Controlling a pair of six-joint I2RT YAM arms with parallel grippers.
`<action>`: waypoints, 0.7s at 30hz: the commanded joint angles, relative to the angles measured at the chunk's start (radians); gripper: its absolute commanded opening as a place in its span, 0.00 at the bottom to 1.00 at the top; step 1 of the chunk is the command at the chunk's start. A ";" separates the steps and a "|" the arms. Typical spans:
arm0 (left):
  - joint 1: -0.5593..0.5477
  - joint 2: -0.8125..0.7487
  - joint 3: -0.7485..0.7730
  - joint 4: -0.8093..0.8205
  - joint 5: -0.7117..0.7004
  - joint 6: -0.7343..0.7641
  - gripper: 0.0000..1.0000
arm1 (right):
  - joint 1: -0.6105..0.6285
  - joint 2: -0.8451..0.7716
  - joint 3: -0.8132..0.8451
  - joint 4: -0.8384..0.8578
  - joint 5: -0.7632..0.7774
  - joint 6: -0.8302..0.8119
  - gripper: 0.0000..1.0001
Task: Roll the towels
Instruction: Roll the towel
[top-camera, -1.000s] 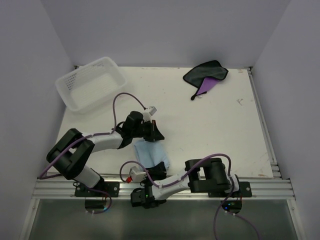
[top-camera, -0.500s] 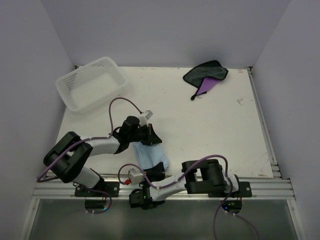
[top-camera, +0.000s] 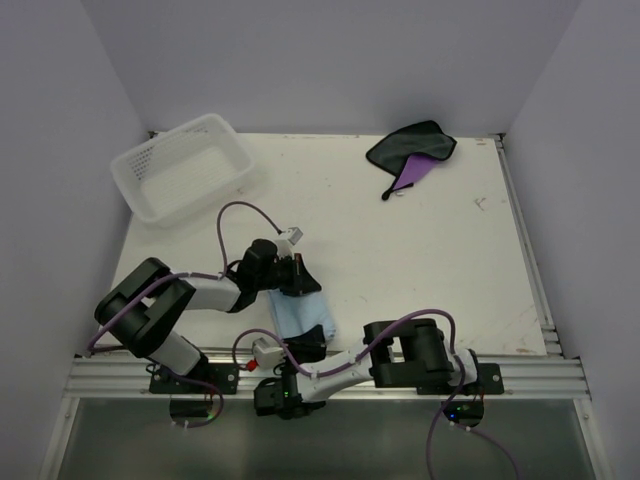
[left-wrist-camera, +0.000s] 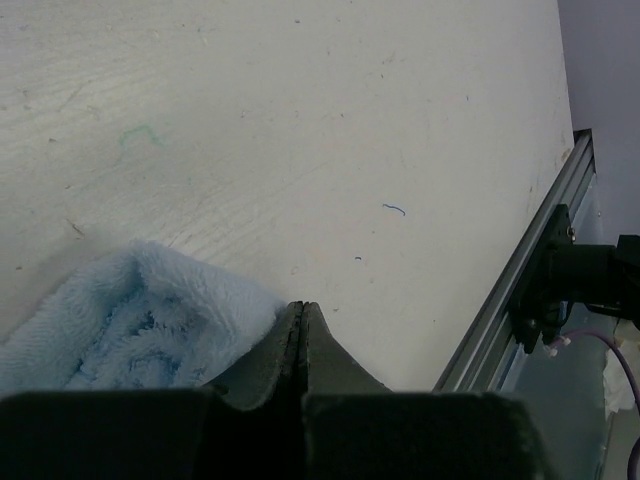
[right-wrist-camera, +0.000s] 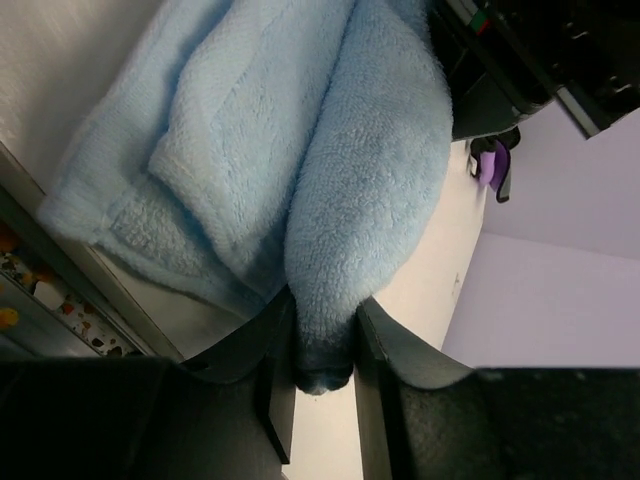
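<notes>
The light blue towel (top-camera: 300, 316) lies partly folded near the table's front edge, between the two grippers. My left gripper (top-camera: 304, 284) is shut with nothing in it, its tip (left-wrist-camera: 302, 310) at the towel's (left-wrist-camera: 130, 320) far edge. My right gripper (top-camera: 314, 346) reaches in from the near side. A thick rolled fold of the towel (right-wrist-camera: 350, 170) sits between its jaws (right-wrist-camera: 322, 330) and touches both fingers. The purple towel with the dark grey face (top-camera: 412, 152) lies crumpled at the back right, far from both arms.
A white lattice basket (top-camera: 180, 165) stands at the back left corner. The metal rail (top-camera: 330, 375) carrying the arm bases runs along the table's near edge, right beside the blue towel. Bare tabletop (top-camera: 430, 260) stretches to the right.
My left gripper has moved nearer the front edge, down to the blue towel's far edge. The right wrist has shifted slightly left, still at the towel's near side.
</notes>
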 joint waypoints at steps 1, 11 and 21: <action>0.001 0.063 -0.021 0.034 -0.028 0.030 0.00 | 0.004 -0.034 0.034 0.044 -0.040 -0.014 0.30; 0.001 0.086 -0.030 0.052 -0.088 0.066 0.00 | 0.004 -0.178 -0.035 0.141 -0.138 -0.010 0.46; 0.003 0.093 -0.021 0.013 -0.143 0.084 0.00 | 0.004 -0.385 -0.171 0.308 -0.388 0.044 0.47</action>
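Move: The towel's middle lies about 5 cm ahead of the right hand, 5 cm to its left and 2 cm below; the near right end of the roll is still between its loosening fingers. The left fingertips, on the roll's far end, are some 10 cm ahead and 2 cm left, the front rail about 9 cm straight back. From the left hand the towel's middle lies roughly 6 cm back, 3 cm left and 2 cm below. Open the right gripper further and let go of the roll's near end, hardly moving at first; then draw it back and up about 3 cm each and some 2 cm left, tipping the fingers down and raising the hand's left side, each by about 20 degrees. Keep the shut left fingertips on the roll's far end, easing them about 1 cm forward and down. ##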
